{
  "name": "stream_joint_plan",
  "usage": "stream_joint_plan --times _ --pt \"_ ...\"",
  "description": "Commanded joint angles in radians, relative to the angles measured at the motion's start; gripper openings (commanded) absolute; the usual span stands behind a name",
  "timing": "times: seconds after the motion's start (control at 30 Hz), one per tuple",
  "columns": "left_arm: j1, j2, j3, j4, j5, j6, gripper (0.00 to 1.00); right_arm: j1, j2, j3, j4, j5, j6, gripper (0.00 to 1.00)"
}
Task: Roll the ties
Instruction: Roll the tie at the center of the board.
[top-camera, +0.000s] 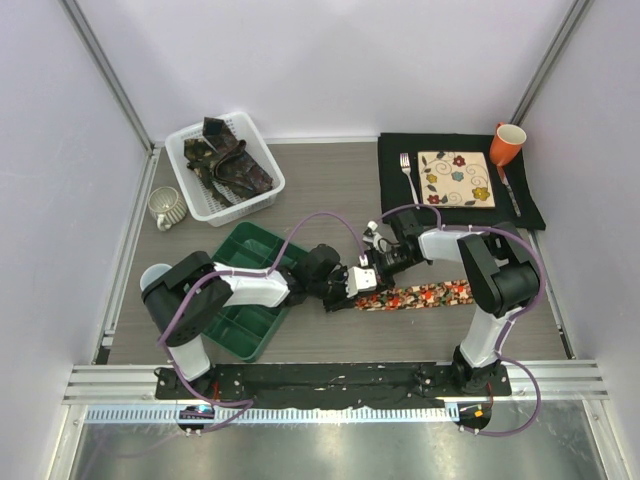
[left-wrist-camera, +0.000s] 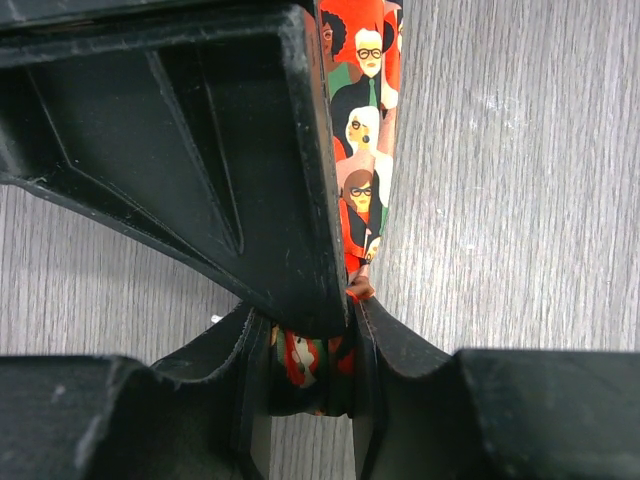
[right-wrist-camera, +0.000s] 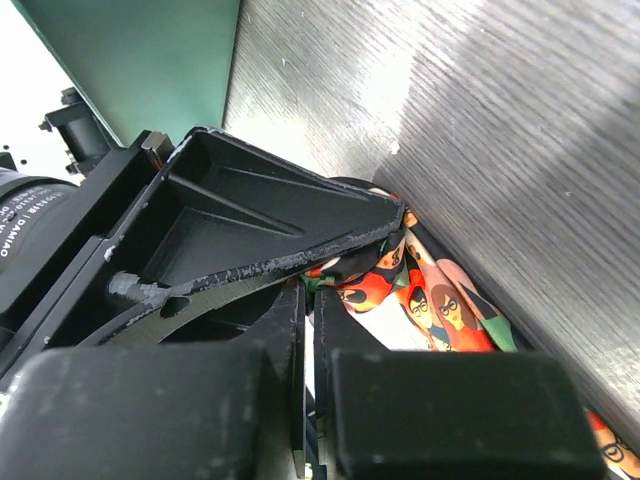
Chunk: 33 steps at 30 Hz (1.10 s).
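Observation:
The red-orange printed tie (top-camera: 425, 296) lies flat on the table, running right from both grippers. Its left end is rolled up, and my left gripper (top-camera: 340, 288) is shut on that roll (left-wrist-camera: 308, 365). The loose length of the tie (left-wrist-camera: 365, 150) runs away from the jaws. My right gripper (top-camera: 363, 282) meets it from the other side. In the right wrist view its jaws (right-wrist-camera: 308, 300) are shut to a thin slit, with bunched tie fabric (right-wrist-camera: 440, 310) at their tips; I cannot tell if any is pinched. Dark patterned ties (top-camera: 228, 160) lie in the white basket (top-camera: 268, 196).
A green bin (top-camera: 250, 318) sits just left of the grippers, under the left arm. A grey mug (top-camera: 165, 207) stands by the basket. At the back right, a black mat (top-camera: 400, 195) carries a floral plate (top-camera: 455, 178), a fork (top-camera: 408, 175) and an orange mug (top-camera: 506, 143).

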Motion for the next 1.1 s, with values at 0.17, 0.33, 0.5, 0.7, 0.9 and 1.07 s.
stream_joint_plan --times 0.17,0.33,0.5,0.7,0.9,1.07 --pt "0.004 0.015 -0.06 -0.138 -0.076 -0.008 0.49 -0.063 0.044 -0.003 -0.119 0.062 -0.117 0.01" --pt "0.009 -0.001 -0.084 -0.081 -0.061 -0.013 0.59 -0.122 0.079 -0.017 -0.134 0.034 -0.113 0.01" --pt "0.027 -0.014 -0.101 -0.02 -0.029 -0.036 0.64 -0.137 0.092 -0.012 -0.18 0.074 -0.148 0.01" --pt "0.032 -0.066 -0.157 0.131 0.014 -0.042 0.71 -0.143 0.112 0.026 -0.27 0.174 -0.226 0.01" --pt "0.026 -0.054 -0.163 0.238 0.089 -0.031 0.79 -0.14 0.161 0.078 -0.277 0.249 -0.228 0.01" --pt "0.024 -0.002 -0.126 0.287 0.071 -0.034 0.8 -0.106 0.205 0.12 -0.254 0.242 -0.229 0.01"
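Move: The tie's roll is between the left fingers, right at that hand's point. From the right hand, whose shut fingers are at the roll's upper side, it lies about 2 cm below and 1 cm to the left, level in reach. The tie's flat tail runs off rightward, its middle some 20 cm right and 4 cm below. The green tray's middle is about 25 cm left and 2 cm farther out; the fork, about 11 cm right and 26 cm ahead. The left fingers let go of the roll, spreading wide while that hand edges about 1 cm left and otherwise stays by the roll's left side. The right hand, its fingers still shut on the tie, goes about 5 cm right and 3 cm down, from the roll's upper side to the tail just right of it, tipping slightly. ##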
